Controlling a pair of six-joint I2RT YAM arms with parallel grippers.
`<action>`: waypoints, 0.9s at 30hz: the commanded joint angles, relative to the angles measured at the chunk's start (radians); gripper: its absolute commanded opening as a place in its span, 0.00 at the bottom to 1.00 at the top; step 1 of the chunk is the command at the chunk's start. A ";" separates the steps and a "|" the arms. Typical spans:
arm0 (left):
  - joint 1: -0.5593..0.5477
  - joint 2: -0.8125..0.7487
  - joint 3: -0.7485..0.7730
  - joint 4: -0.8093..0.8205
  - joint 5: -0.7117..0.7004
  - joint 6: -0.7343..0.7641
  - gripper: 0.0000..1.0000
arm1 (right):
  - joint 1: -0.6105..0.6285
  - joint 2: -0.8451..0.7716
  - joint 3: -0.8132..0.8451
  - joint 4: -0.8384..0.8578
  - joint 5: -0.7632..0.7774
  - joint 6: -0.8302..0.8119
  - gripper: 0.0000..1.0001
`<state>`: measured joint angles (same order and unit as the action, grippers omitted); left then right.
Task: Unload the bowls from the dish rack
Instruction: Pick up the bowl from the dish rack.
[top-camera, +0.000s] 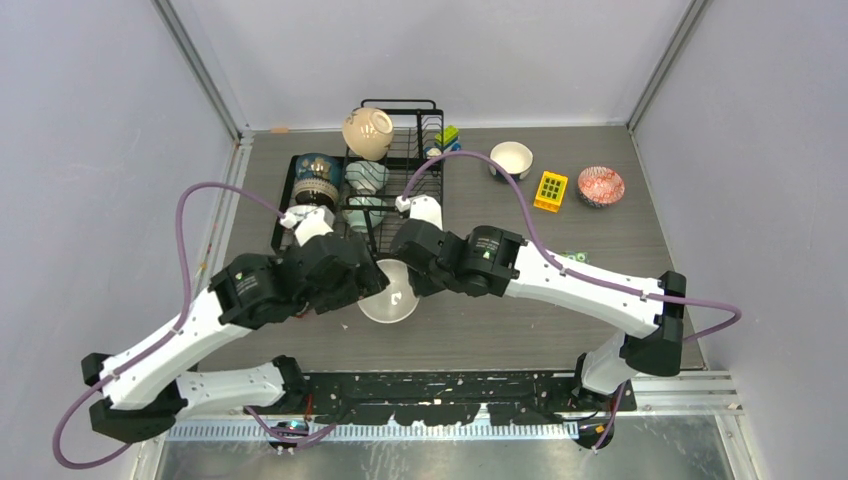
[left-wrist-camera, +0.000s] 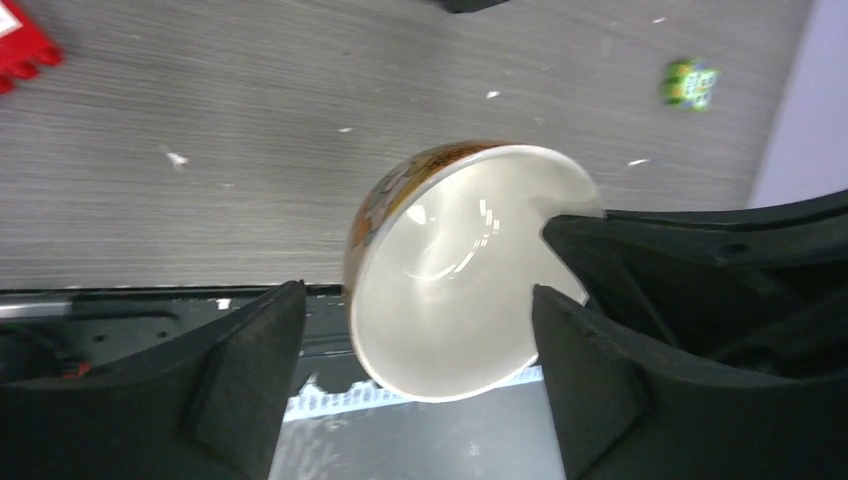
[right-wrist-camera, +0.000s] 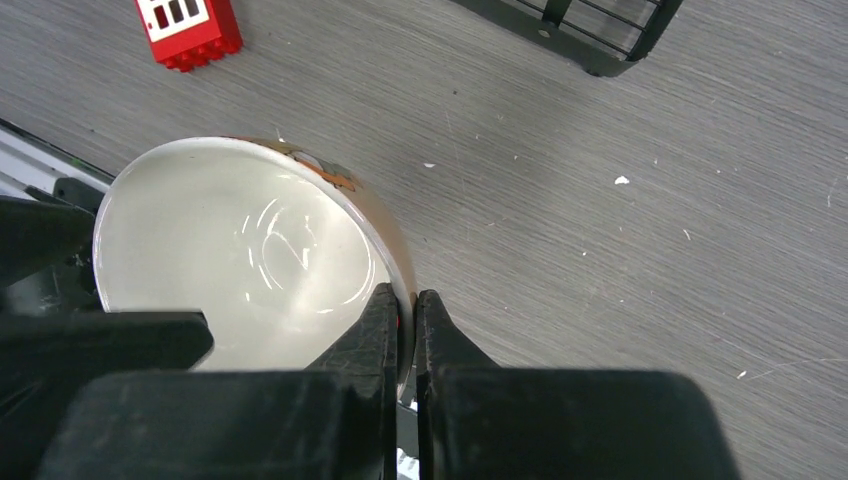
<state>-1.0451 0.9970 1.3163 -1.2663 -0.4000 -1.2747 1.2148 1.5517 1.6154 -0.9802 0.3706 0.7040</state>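
A bowl, white inside with an orange-patterned outside, hangs tilted between my two arms near the table's front. My right gripper is shut on this bowl's rim, one finger inside and one outside. My left gripper is open, its fingers standing either side of the bowl with a gap on the left. The black wire dish rack at the back holds a cream bowl, a blue-and-white bowl and a pale teal bowl.
A white bowl and a red-patterned bowl stand on the table right of the rack, with a yellow block between them. A red block lies near the held bowl. A small green block lies farther right.
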 joint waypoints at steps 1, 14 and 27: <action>0.000 -0.106 -0.067 0.199 0.027 0.085 0.98 | 0.005 -0.036 0.053 0.023 0.009 -0.014 0.01; -0.001 -0.390 -0.197 0.383 -0.061 0.323 1.00 | -0.135 -0.180 0.368 -0.383 0.380 -0.215 0.01; -0.001 -0.359 -0.316 0.489 0.064 0.529 1.00 | -1.084 -0.384 -0.222 0.112 0.047 0.018 0.01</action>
<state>-1.0451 0.6453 1.0134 -0.8536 -0.3660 -0.8288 0.3260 1.2102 1.5303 -1.1156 0.4889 0.5560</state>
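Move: The right hand already has the white-lined bowl pinched by its rim, the bowl's middle about 5 cm to that hand's left and 2 below. The clear table it swings towards is some 22 cm ahead, 32 right and 20 below; the owl toy lies about 13 ahead and 33 right, the yellow block 30 ahead and 30 right. For the open left hand, the bowl's middle is roughly 3 cm right, level fore and aft, 2 below. The right fingers keep their pinch on the bowl's rim and swing it away from the rack side, some 30 cm right and 12 forward, arching up about 13 cm before sinking 7, while the wrist turns about 50 degrees clockwise. The left fingers, already loosened around the bowl, spread fully; that hand rises about 6 cm, sinks most of the way back and tilts its fingertips up. ##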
